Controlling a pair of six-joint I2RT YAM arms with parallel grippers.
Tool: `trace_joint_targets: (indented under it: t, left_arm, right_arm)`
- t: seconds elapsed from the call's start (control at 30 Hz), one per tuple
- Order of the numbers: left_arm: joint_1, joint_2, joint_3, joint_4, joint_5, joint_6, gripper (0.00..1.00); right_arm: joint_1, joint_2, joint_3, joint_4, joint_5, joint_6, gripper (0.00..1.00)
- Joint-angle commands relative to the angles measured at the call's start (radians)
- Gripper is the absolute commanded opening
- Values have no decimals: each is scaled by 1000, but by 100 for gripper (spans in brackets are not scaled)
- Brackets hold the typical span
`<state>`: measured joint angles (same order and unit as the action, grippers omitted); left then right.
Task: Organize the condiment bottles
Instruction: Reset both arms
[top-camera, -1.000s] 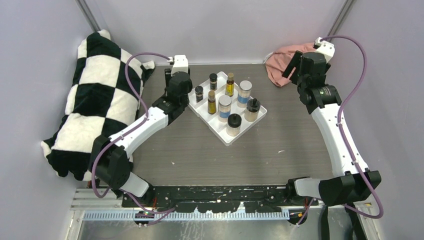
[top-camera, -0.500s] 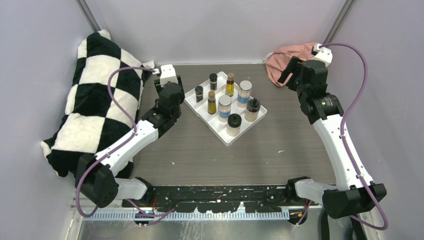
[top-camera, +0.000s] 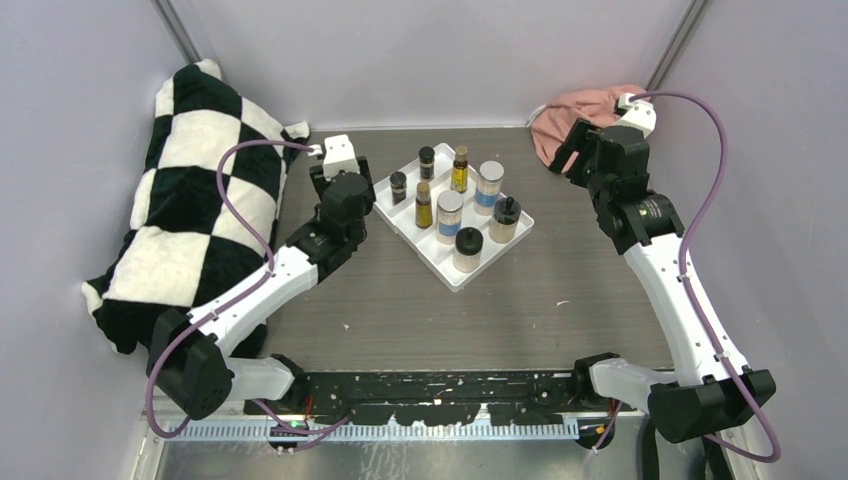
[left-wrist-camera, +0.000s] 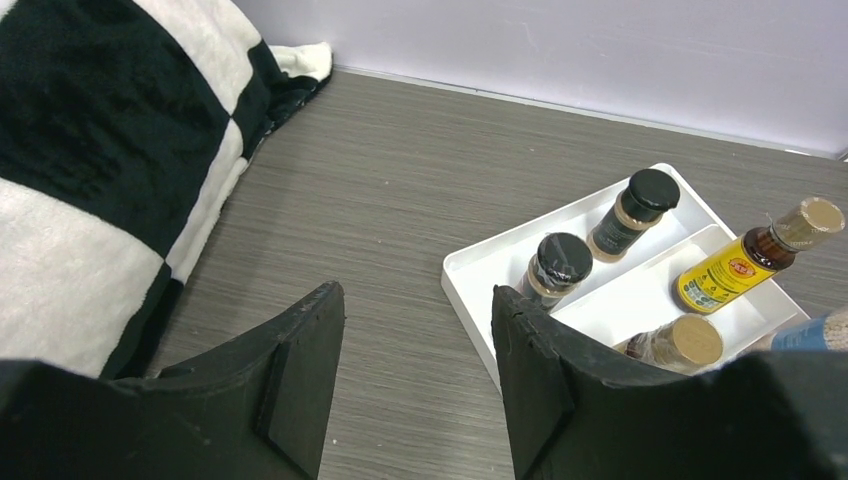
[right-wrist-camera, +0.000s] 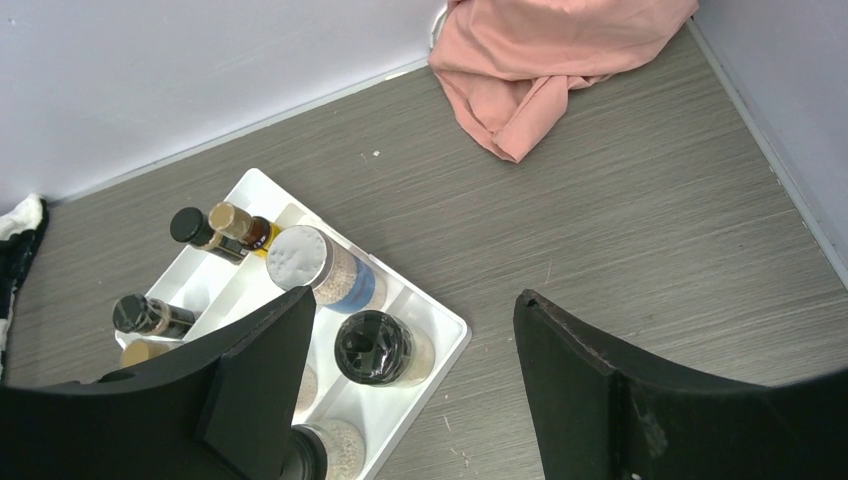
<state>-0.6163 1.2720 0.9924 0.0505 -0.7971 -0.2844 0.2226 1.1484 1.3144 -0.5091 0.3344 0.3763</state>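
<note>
A white tray at the back middle of the table holds the condiment bottles upright in rows: tiny dark ones, slim amber ones, silver-lidded blue-labelled jars and tan black-capped jars. My left gripper hovers open over bare table just left of the tray's corner, nothing between its fingers. A tiny dark bottle stands right beside its right finger. My right gripper hangs open and empty over bare table to the right of the tray.
A black-and-white checkered pillow fills the left side, reaching the table's edge. A crumpled pink cloth lies in the back right corner. Grey walls close in the back and both sides.
My left gripper has drawn back slightly toward the front of the table. My right arm has swung slightly left toward the tray.
</note>
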Motion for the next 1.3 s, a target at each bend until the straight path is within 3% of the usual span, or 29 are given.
trace_joint_targets:
  t: [0.0,0.43,0.47,0.5,0.8,0.83,0.87,1.27]
  left_arm:
    - [-5,-34,2,24,-36,-20,58]
    - [-9,-28,7,-9,-49,-45,62]
    - [-8,-29,8,-12,-49,-46,73]
    - [-9,-28,7,-13,-50,-47,76]
    - [-9,-26,4,-27,-54,-61,77]
    - [-9,-28,3,-27,-54,-61,97]
    - [-8,-29,3,-30,-54,-64,99]
    - [-8,-31,-8,-47,-53,-90,100]
  right_arm:
    - [13,-31,3,36,3,-6,78]
    - [25,-36,1,37,8,-13,79]
    - [26,-36,0,37,7,-13,79]
    - [27,-35,0,37,6,-14,78]
    - [35,-35,-1,37,10,-17,79]
    - [36,-35,-1,36,11,-17,79]
    - [37,-36,-3,37,12,-17,78]
    - [46,-49,-23,44,13,-17,79]
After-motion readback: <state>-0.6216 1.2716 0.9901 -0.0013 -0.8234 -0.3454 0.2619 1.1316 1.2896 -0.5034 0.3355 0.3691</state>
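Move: Both hands are empty, with the finished tray standing between them. From the left hand the tray's middle is about 21 cm right, 7 ahead and 26 below; its nearest small dark-capped jar is some 9 right, 13 ahead. From the right hand the tray's middle is about 25 cm left, 9 ahead and 32 below, its near black-capped jar 12 left and 5 ahead, the pink cloth 11 right and 30 ahead. Touching nothing, the left hand all but hovers beside the tray, easing down about 1 cm as its fingers spread from a little over half open to fully open. High over the table the right hand creeps left towards the tray by about 1.5 cm, its fingers staying wide open and its wrist barely turning. ##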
